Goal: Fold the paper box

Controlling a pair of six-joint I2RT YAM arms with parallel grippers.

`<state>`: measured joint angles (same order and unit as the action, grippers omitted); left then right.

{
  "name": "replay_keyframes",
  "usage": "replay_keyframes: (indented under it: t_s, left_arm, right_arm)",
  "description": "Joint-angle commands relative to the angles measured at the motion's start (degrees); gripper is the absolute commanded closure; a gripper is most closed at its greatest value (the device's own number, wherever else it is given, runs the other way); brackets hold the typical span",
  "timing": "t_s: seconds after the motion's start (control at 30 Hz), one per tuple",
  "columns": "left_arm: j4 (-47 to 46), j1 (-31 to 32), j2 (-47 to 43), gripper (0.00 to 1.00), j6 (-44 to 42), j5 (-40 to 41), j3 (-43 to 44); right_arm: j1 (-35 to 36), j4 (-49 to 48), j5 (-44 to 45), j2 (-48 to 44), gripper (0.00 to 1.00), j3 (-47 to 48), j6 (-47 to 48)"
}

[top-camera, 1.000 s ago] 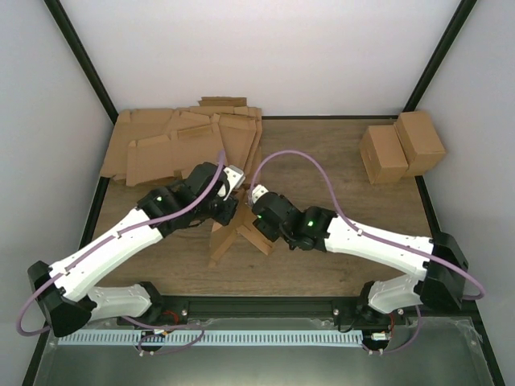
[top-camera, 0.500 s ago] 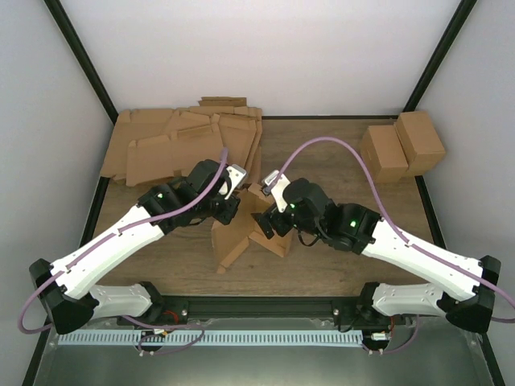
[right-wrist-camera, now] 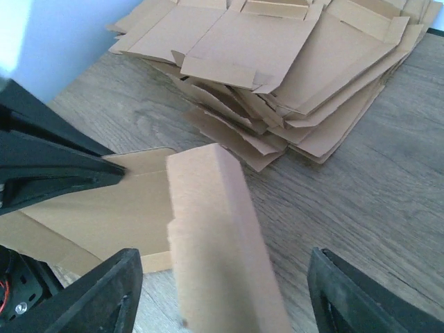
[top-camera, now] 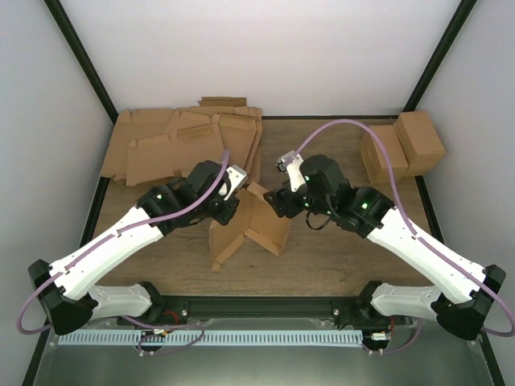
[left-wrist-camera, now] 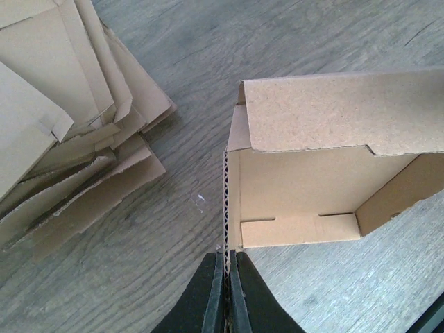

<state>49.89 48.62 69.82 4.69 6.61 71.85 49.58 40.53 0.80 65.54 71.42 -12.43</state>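
Observation:
The paper box (top-camera: 256, 223) is a brown cardboard piece, half folded, held above the table between both arms. My left gripper (top-camera: 234, 203) is shut on the thin corrugated edge of one box wall (left-wrist-camera: 226, 208), with the fingertips (left-wrist-camera: 217, 267) pinching it from both sides. The inside of the box (left-wrist-camera: 312, 180) shows a folded flap and slots. My right gripper (right-wrist-camera: 223, 267) is open to the right of the box (top-camera: 282, 201). A blurred box panel (right-wrist-camera: 215, 236) rises between its wide-set fingers (right-wrist-camera: 104, 291) without touching them.
A stack of flat die-cut cardboard sheets (top-camera: 185, 141) lies at the back left, also seen in the wrist views (left-wrist-camera: 62, 125) (right-wrist-camera: 277, 62). Two small blocky cartons (top-camera: 402, 145) stand at the back right. Black frame posts rise at the table's back corners.
The right arm has swung right and back, its gripper coming off the box's near side. The box is about as wide as before, with a panel still raised on its right. The left gripper kept its hold.

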Motion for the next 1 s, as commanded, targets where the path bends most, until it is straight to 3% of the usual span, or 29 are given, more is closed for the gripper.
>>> replay_keyframes:
  t_s: [0.0,0.27,0.47,0.53,0.73,0.97]
  left_arm:
    - [-0.74,0.63,-1.73,0.96,-1.38,1.04,-0.55]
    - [-0.81,0.93,-1.88,0.96,-1.85,1.11,-0.86]
    - [-0.33,0.93,-1.47,0.96,-1.96,1.30,-0.28]
    - [0.04,0.98,-1.23,0.96,-1.89,1.08,0.11]
    - [0.46,0.97,-1.05,0.96,-1.70,0.96,0.73]
    - [2.16,0.99,0.45,0.96,-1.29,0.08,2.74]
  right_arm:
    - [-3.32,0.56,-6.76,-0.04,0.35,1.81,-1.43]
    - [-3.62,2.75,-8.94,3.94,0.45,0.75,0.50]
    - [-3.54,4.95,-11.02,6.18,0.57,0.83,3.51]
    - [-3.53,5.37,-11.06,6.36,0.65,0.59,4.08]
    - [-2.31,6.57,-6.86,7.74,0.63,-0.41,5.12]
    - [2.83,6.77,5.61,10.05,0.63,-2.22,5.17]
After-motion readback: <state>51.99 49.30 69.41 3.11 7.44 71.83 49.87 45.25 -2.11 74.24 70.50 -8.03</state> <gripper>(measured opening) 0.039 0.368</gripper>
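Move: My right hand, open, goes for the box's folded-over flap, about 8 cm below it and 1 cm to its left, with no forward offset. The edge of the box wall in my left fingers lies some 11 cm left of my right hand, 1 cm back and 5 cm lower; the flat cardboard stack is roughly 24 cm left, 20 cm ahead and 25 cm down. From my left hand the flap is about 10 cm to the right, level fore-and-aft and 3 cm lower. I bring my right hand almost straight down onto the flap, about 7 cm, drifting a touch left and turning the wrist some 15 degrees, while its fingers close to about half their starting gap without shutting. The tips come to rest on the flap, one on either side of its fold. My left hand stays nearly in place and keeps its pinch on the wall edge. ##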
